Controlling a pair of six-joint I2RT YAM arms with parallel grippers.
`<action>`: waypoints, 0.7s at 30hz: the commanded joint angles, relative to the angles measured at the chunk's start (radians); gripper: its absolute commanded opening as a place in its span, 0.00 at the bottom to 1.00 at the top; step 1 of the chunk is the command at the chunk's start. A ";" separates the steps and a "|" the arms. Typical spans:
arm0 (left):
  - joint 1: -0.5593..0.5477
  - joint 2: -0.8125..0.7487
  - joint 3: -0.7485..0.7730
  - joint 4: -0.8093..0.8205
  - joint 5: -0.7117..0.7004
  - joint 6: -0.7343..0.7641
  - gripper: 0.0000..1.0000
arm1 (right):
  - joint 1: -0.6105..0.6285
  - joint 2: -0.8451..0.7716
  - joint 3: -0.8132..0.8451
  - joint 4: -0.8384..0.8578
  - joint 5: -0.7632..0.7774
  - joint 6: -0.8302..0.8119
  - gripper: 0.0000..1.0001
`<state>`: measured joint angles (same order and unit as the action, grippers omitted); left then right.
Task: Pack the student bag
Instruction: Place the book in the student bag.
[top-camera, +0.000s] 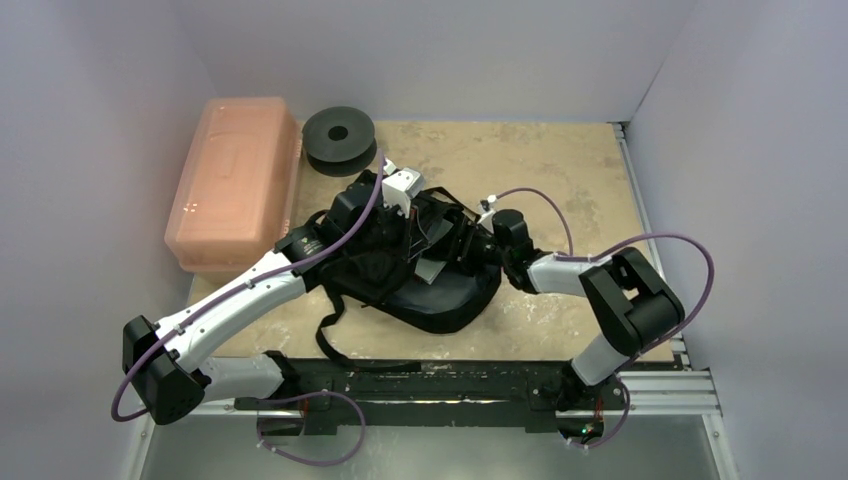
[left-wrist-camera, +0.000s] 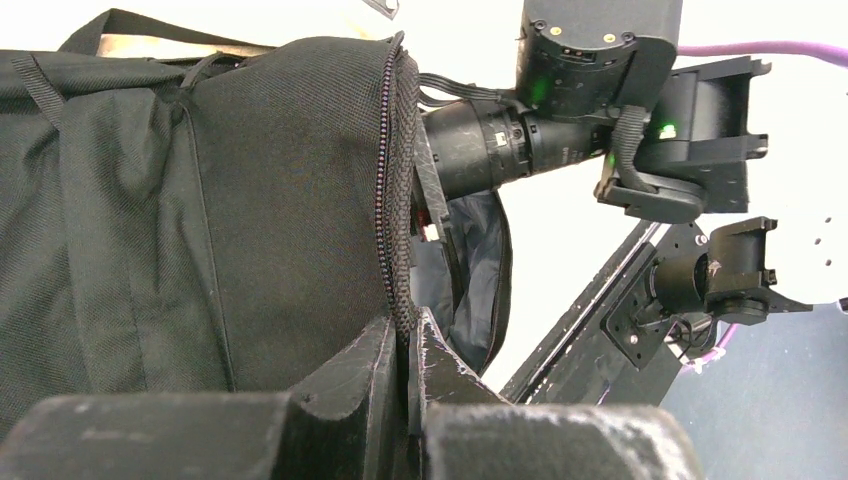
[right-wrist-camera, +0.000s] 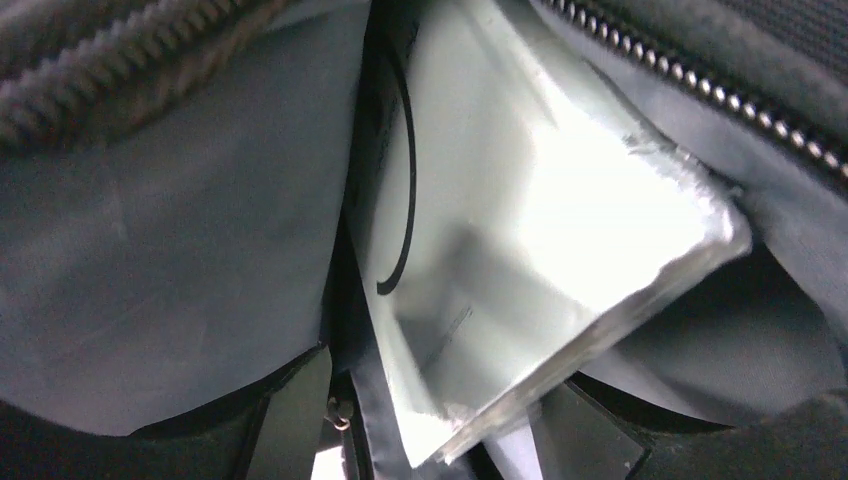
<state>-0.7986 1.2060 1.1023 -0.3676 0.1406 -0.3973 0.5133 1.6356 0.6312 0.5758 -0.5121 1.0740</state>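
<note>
The student bag (top-camera: 440, 295), soft and black, lies mid-table with its mouth pulled open. My left gripper (left-wrist-camera: 410, 335) is shut on the bag's zip edge (left-wrist-camera: 398, 200) and holds it up. My right gripper (right-wrist-camera: 430, 430) reaches into the opening, its wrist (left-wrist-camera: 500, 145) passing through the mouth. Its fingers (right-wrist-camera: 290, 420) stand apart on either side of a flat pale-grey item with a black ring mark (right-wrist-camera: 520, 220). That item sits tilted against the grey lining (right-wrist-camera: 170, 250); a gap shows between it and the left finger only. The right fingertips are hidden by the bag in the top view.
A pink translucent box (top-camera: 235, 185) stands at the back left, with a black round spool (top-camera: 339, 137) beside it. A bag strap (top-camera: 335, 345) trails toward the black front rail (top-camera: 450, 385). White walls close in the table on three sides.
</note>
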 joint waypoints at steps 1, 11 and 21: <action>-0.001 -0.036 0.010 0.081 0.032 -0.001 0.00 | 0.000 -0.099 -0.006 -0.166 0.046 -0.132 0.73; -0.002 -0.030 0.013 0.080 0.054 -0.016 0.00 | 0.003 -0.043 -0.002 -0.058 0.068 -0.120 0.32; -0.002 -0.015 0.003 0.099 0.056 -0.038 0.00 | 0.076 0.061 0.177 0.066 0.037 -0.077 0.20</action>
<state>-0.7986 1.2060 1.0985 -0.3607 0.1539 -0.4088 0.5484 1.6714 0.7185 0.4942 -0.4614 0.9886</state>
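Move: The book lies partly in the bag between the right gripper's open fingers, its middle roughly 8 cm to that hand's left, 2 cm ahead and 3 cm below. The bare floor of the bag's mouth is about 7 cm back of the right hand, 5 cm left and 6 cm down; the bag's right rim is some 7 cm right and 3 cm back. From the left gripper, the book's middle is about 4 cm right, level fore and aft, and 15 cm below. Ease the right gripper back and to the right by about 2 cm, then sink it some 2 cm while closing the fingers, so they pinch the book's near edge. With the grip made, turn around and carry it left, forward and up about 4 cm, deeper under the flap. Keep the left gripper still, its fingers shut on the bag's zipped edge to hold the mouth open. ##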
